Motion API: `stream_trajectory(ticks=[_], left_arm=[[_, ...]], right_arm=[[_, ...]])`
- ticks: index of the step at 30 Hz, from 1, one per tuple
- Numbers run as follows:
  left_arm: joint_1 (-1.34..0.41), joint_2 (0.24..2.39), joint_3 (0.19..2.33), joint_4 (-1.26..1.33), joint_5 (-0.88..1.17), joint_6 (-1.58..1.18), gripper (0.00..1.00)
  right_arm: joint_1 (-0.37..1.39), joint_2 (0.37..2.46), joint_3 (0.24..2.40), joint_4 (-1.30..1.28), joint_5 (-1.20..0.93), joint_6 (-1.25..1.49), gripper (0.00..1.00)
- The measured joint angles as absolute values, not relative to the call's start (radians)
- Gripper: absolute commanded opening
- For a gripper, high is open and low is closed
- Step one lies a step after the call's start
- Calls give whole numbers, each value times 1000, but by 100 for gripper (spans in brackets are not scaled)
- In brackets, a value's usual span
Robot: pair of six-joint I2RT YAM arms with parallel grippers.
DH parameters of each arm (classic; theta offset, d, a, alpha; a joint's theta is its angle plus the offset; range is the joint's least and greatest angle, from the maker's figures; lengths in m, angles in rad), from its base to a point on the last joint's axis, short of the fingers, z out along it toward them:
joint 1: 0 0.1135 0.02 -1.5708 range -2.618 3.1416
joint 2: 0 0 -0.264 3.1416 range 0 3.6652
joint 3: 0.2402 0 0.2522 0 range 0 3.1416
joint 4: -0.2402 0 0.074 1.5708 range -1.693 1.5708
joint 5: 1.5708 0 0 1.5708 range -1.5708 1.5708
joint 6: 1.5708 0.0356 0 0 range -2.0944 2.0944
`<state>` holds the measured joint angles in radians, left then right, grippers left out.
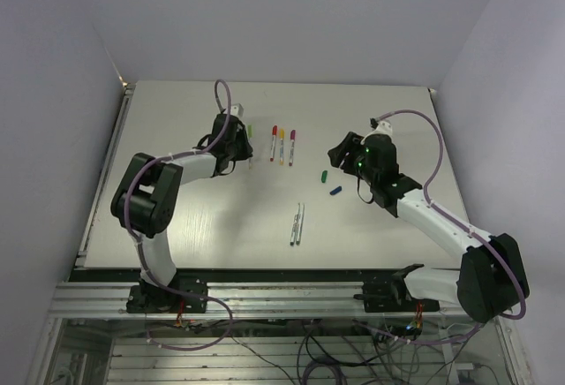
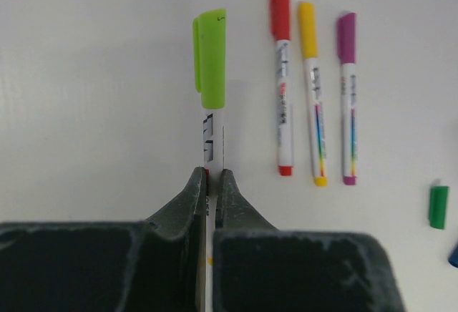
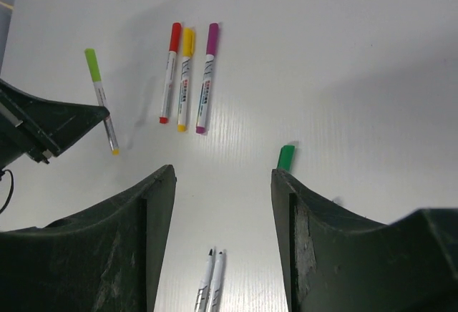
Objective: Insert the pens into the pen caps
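My left gripper (image 2: 212, 176) is shut on the white barrel of a pen with a lime-green cap (image 2: 212, 58), which is held up above the table (image 1: 177, 138). To its right lie three capped pens in a row: red (image 2: 283, 76), yellow (image 2: 313, 90) and magenta (image 2: 348, 90). A loose green pen cap (image 3: 286, 157) lies just past the right finger of my right gripper (image 3: 223, 176), which hangs open and empty above the table. A loose blue cap (image 1: 335, 191) lies near it. Two uncapped pens (image 3: 211, 280) lie side by side to the left of the right gripper.
The left gripper (image 1: 243, 148) sits at the back left and the right gripper (image 1: 338, 152) at the back right. A metal rail (image 1: 265, 301) runs along the near edge, and grey walls close in both sides.
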<state>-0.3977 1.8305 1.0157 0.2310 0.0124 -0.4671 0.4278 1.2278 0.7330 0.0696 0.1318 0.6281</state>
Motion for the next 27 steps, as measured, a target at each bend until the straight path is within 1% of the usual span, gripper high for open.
stream_trajectory(ticks=[11,14,19,27], left_arm=[[-331,2008,1245,54,61,-385,7],[-329,2036,1271,37,96,-377,7],[-329,2065,1283,53,179,-400,7],[-329,2119,1284,172,287,-524,7]], right_arm=[[424,1222,728,46,152,640,55],[424,1212,717,43,164,640,55],[421,1213,715,39,169,643,55],[420,1226,711,40,162,648,55]])
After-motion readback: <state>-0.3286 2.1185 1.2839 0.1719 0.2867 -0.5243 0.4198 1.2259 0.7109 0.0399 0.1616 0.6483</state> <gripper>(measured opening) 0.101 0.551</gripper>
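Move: Ahead of the left hand, which already grips the green-capped pen, the bare spot beside the red pen lies about 4 cm farther out, 3 cm to the right and 5 cm below. The red pen's middle is roughly 5 cm ahead and 6 cm right of that hand, the yellow pen 4 ahead and 9 right, the purple pen 4 ahead and 13 right. From the right hand the bare spot is some 12 cm ahead, 23 cm left and 14 cm below. Carrying the green-capped pen down to the table, the left hand goes about 4 cm forward and 4 cm down, first swinging a little left, then coming back right nearly 5 cm towards the red pen with the height almost held. The wrist tips down about 10 degrees, then rolls its left side lower; the fingers stay shut on the barrel. ##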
